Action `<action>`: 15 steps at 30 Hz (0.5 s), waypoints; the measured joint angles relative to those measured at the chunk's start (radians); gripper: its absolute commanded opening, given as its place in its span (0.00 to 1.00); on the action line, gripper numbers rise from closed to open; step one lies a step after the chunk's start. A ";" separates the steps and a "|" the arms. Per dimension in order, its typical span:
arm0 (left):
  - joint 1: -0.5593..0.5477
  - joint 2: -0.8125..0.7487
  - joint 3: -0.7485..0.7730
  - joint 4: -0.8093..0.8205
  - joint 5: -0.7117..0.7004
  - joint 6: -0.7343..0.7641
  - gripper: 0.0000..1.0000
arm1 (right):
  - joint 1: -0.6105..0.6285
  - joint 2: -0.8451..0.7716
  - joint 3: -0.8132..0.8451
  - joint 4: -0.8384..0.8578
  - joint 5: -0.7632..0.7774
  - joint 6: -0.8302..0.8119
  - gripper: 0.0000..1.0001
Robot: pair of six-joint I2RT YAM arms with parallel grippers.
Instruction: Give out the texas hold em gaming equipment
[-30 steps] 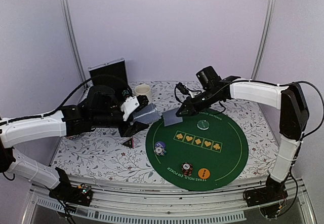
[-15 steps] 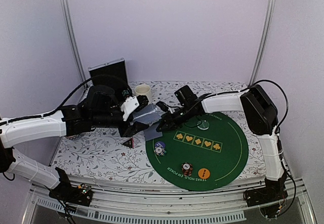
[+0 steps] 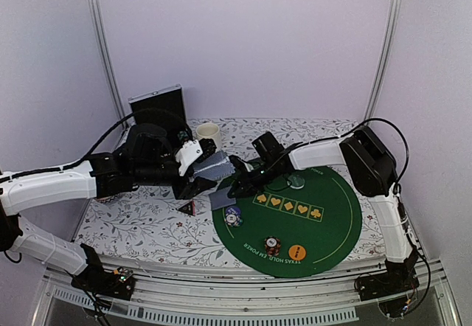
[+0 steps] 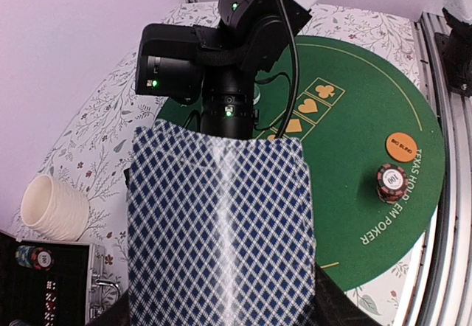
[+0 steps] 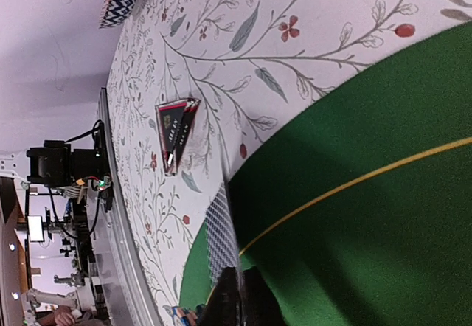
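Observation:
My left gripper (image 3: 198, 176) is part open around a deck of playing cards (image 3: 214, 165), held face down above the table left of the green mat (image 3: 324, 226). The checked card backs fill the left wrist view (image 4: 221, 230) and hide the fingers. My right gripper (image 3: 233, 191) is opening slightly around one playing card (image 3: 221, 199) at the mat's left edge. That card shows edge-on in the right wrist view (image 5: 219, 237), low over the mat rim. On the mat are a blue-white chip stack (image 3: 234, 215), a dark red stack (image 3: 272, 245), an orange disc (image 3: 297, 252) and a pale green stack (image 3: 296, 181). The black-red triangular token (image 3: 187, 208) lies left of the mat.
A cream mug (image 3: 208, 132) and an open silver-edged black case (image 3: 157, 108) stand at the back left. The right arm reaches across the back of the mat, close to my left gripper. The floral tablecloth (image 3: 133, 223) runs to a metal rail at the near edge.
My right gripper has swung left from the mat's back edge to its left edge and come down low, carrying the single card. The left arm and the deck have not moved.

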 measured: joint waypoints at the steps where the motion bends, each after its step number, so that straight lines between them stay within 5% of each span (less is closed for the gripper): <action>1: 0.000 0.000 0.000 0.000 0.001 0.000 0.57 | 0.000 0.006 0.006 -0.009 0.009 -0.002 0.33; 7: 0.000 0.000 0.000 0.000 0.010 0.004 0.57 | 0.000 -0.001 0.047 -0.069 0.098 -0.032 0.72; 10: 0.000 0.000 0.000 0.000 0.019 0.007 0.57 | -0.002 -0.053 0.045 -0.118 0.169 -0.073 1.00; 15: 0.000 0.000 0.000 0.000 0.023 0.014 0.57 | -0.008 -0.276 -0.037 -0.117 0.219 -0.124 0.99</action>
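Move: The right hand already holds the card low over the mat's left edge; the card's middle lies about 3 cm left, 2 cm back and 3 cm below. From this hand, the small blind button is some 6 cm straight back, the blue chip stack about 9 cm straight back, and the triangular marker roughly 12 cm left and 5 cm back. From the left hand, the card lies about 5 cm right, 5 cm ahead and 19 cm below. The right fingers open wide, letting go of the card, and the hand then rises about 10 cm away. ##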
